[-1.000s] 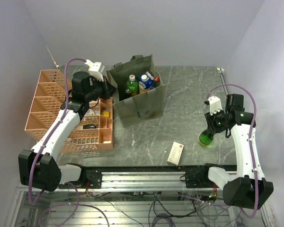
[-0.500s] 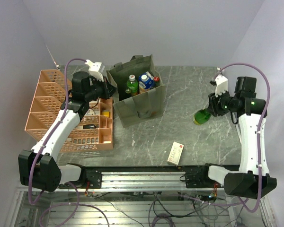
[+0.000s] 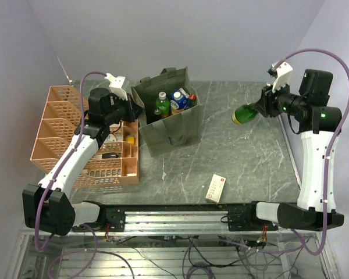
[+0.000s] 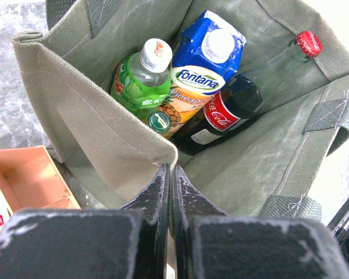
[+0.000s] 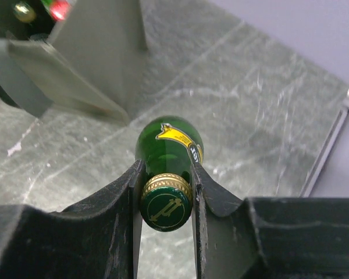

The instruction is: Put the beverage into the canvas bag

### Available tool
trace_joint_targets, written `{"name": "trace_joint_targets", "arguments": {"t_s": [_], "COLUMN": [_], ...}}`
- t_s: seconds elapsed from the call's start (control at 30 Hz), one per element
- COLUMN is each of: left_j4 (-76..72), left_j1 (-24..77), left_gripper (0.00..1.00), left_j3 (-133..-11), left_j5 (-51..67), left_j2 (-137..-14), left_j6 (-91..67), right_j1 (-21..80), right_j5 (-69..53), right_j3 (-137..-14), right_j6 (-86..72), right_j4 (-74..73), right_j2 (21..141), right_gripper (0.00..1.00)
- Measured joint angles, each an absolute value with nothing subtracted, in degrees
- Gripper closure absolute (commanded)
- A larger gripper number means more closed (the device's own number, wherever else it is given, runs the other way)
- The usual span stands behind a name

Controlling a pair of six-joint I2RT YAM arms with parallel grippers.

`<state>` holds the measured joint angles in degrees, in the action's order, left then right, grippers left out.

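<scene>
The beverage is a green glass bottle (image 3: 243, 115) with a gold cap and a yellow label (image 5: 170, 141). It hangs in the air, tilted, right of the canvas bag. My right gripper (image 3: 260, 108) is shut on its neck (image 5: 166, 170). The olive-green canvas bag (image 3: 173, 129) stands open at the back centre of the table. My left gripper (image 3: 134, 108) is shut on the left rim of the bag (image 4: 104, 119), with the fabric edge pinched between its jaws (image 4: 171, 174). The bag's corner shows at the top left of the right wrist view (image 5: 99, 52).
Inside the bag lie a green plastic bottle (image 4: 141, 81), a blue Fontana juice carton (image 4: 205, 70) and a cola bottle (image 4: 232, 104). A salmon-pink lattice crate (image 3: 58, 125) stands left of the bag. A small white box (image 3: 216, 188) lies near the front edge.
My right arm has lifted the green bottle off the table at the front right and carried it up and back, towards the bag. The left arm has held still on the rim.
</scene>
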<state>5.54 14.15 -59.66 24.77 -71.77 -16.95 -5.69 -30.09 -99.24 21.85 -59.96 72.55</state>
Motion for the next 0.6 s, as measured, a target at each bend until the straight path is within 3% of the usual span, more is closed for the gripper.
{"name": "trace_joint_targets", "arguments": {"t_s": [0.6], "left_j4": [7.2], "left_j1": [15.2], "left_gripper": [0.93], "left_j3": [-61.2], "left_j5": [24.5], "left_j2": [-72.3], "left_j6": [-15.9], "right_j1": [17.4], "right_j5": [-30.5], "right_j3": [-124.0], "right_j6": [15.2], "right_j4": [-52.2], "right_j2": [88.4], "right_gripper": [1.00]}}
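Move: The bag's open mouth, where the green bottle in the right gripper is to go, lies about 36 cm left of that gripper, some 8 cm ahead and 10 cm below. Inside the bag, some 25 cm below the right hand, the juice carton stands about 31 cm left and 11 cm ahead, and the green-capped bottle about 38 cm left and 10 cm ahead. From the left gripper, the mouth's middle is roughly 10 cm right, 4 cm ahead and level. Carry the green bottle, still pinched by its neck in the right gripper, about 15 cm left towards the bag while lifting it some 10 cm. Turn the wrist counter-clockwise about 20 degrees and tip the fingers up a little on the way. Keep the left gripper shut on the bag's left rim to hold the mouth open. ##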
